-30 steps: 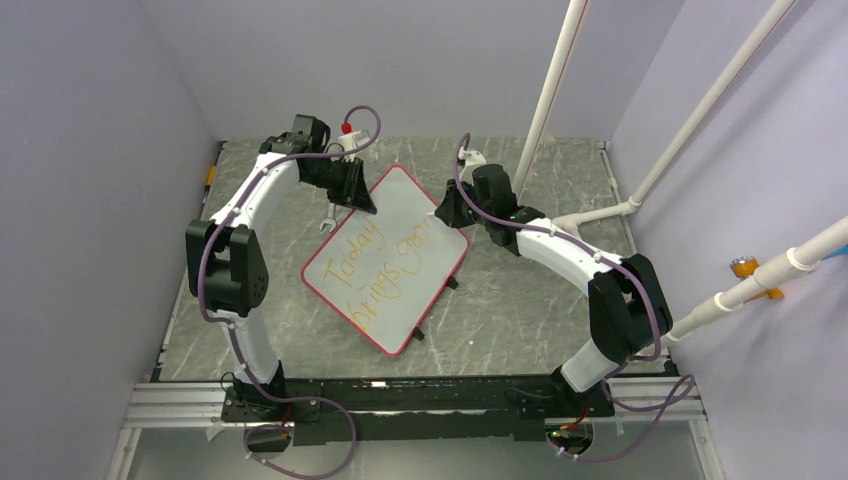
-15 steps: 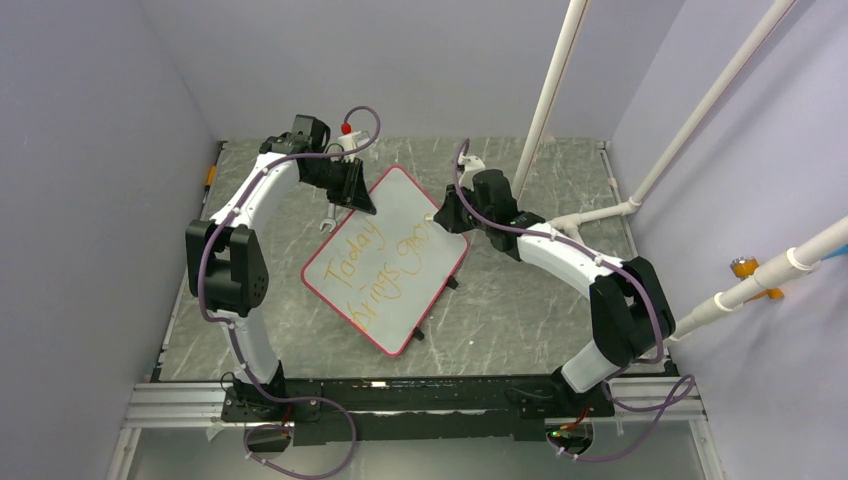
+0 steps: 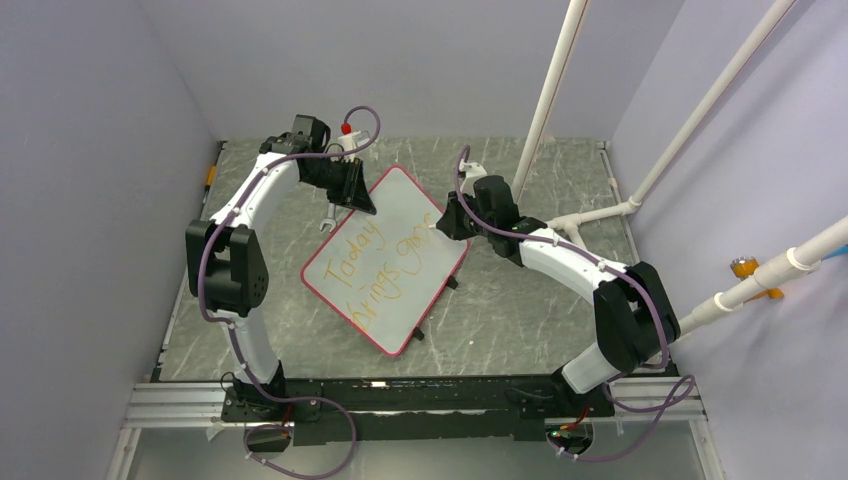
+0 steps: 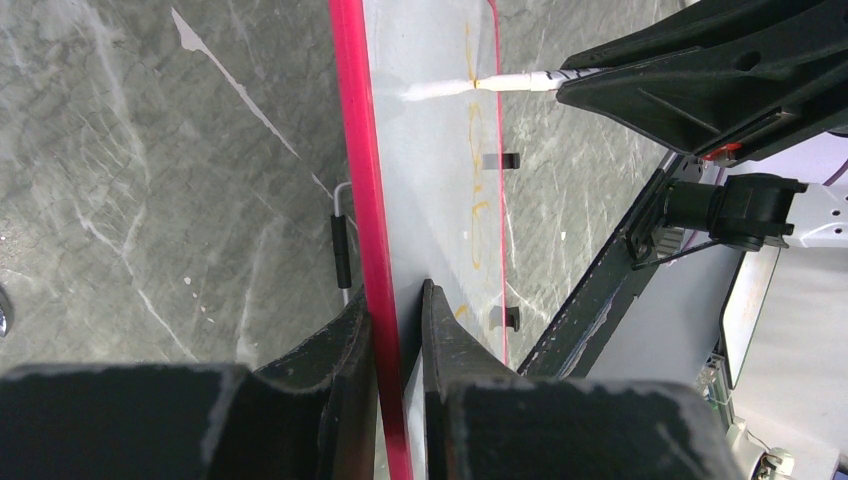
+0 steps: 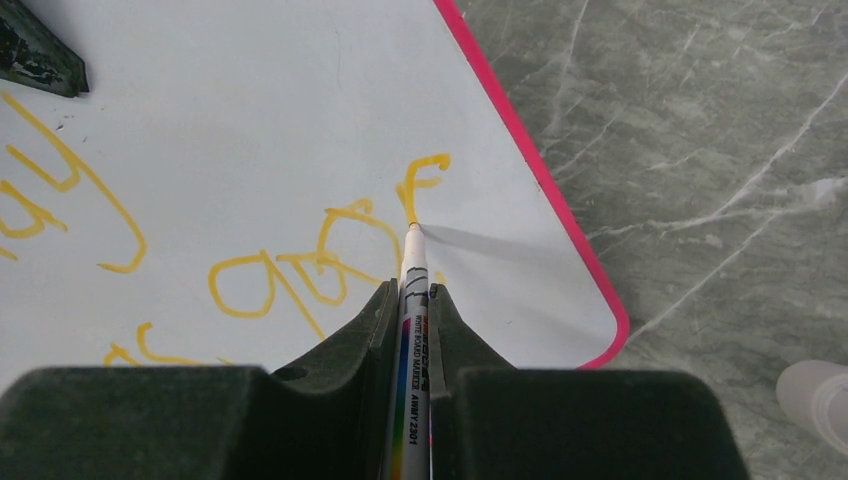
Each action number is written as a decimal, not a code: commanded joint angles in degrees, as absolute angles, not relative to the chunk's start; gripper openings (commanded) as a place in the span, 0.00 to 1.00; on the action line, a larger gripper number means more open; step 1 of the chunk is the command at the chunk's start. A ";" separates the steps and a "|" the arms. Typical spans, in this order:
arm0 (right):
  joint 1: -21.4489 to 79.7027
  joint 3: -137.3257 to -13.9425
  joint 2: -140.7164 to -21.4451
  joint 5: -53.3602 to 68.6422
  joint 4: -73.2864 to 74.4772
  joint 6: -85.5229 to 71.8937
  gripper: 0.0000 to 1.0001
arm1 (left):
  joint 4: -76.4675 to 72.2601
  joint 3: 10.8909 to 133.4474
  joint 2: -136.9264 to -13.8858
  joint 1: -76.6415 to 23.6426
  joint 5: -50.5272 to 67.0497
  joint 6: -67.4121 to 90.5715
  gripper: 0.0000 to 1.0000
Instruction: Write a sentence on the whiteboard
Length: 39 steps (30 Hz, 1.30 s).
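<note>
The whiteboard [image 3: 405,205], red-framed, stands tilted in the middle of the table. My left gripper [image 3: 360,200] is shut on the whiteboard's far edge; in the left wrist view its fingers [image 4: 397,300] pinch the red frame [image 4: 352,150]. My right gripper [image 3: 441,222] is shut on a white marker [image 5: 413,265], whose tip touches the board at the foot of an orange stroke [image 5: 420,185]. The sentence [image 3: 385,262] runs in two orange lines; its last letters [image 5: 300,265] show left of the tip. The marker [image 4: 520,80] also shows from the left wrist.
White pipes [image 3: 548,95] rise at the back right. Two black clips [image 4: 508,160] sit on the board's near long edge, and a metal leg [image 4: 340,240] sticks out behind it. A small white object [image 5: 815,395] lies on the grey table [image 3: 520,300] beside the board's corner.
My right gripper has moved a little down and towards the board's middle with the marker, drawing the newest orange stroke longer. The left gripper and the board have stayed put.
</note>
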State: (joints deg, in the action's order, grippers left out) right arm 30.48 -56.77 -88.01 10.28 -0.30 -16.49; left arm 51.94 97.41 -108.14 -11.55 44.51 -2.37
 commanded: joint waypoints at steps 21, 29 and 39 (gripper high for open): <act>31.01 -66.84 -94.20 4.49 6.54 -15.57 0.00 | 49.31 98.44 -105.80 -12.13 42.52 -6.36 0.00; 31.06 -71.28 -97.01 5.14 7.05 -15.80 0.00 | 49.39 98.53 -105.69 -12.13 42.59 -6.35 0.00; 31.18 -75.65 -98.69 8.42 6.90 -17.64 0.00 | 49.38 98.53 -105.73 -12.13 42.59 -6.34 0.00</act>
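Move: The right hand holds the marker with its tip on the board. The blank patch near the board's upper right edge lies about 8 cm ahead, 4 cm left and 1 cm above this hand. The letters "goo" are level with it, 6 cm left; the red right edge is 3 cm ahead, 2 cm right. The left gripper, about 3 cm ahead and 13 cm left, has that patch roughly 5 cm ahead, 9 cm right and 4 cm below. Guide the marker in the right gripper first a short centimetre right and slightly down, finishing the foot of the last letter, then run it forward about 6 cm, rising some 3 cm up the sloping board and drifting slightly left, into the blank patch beside the red right edge. Keep both grips: the left gripper stays still, pinching the board's upper left edge. ##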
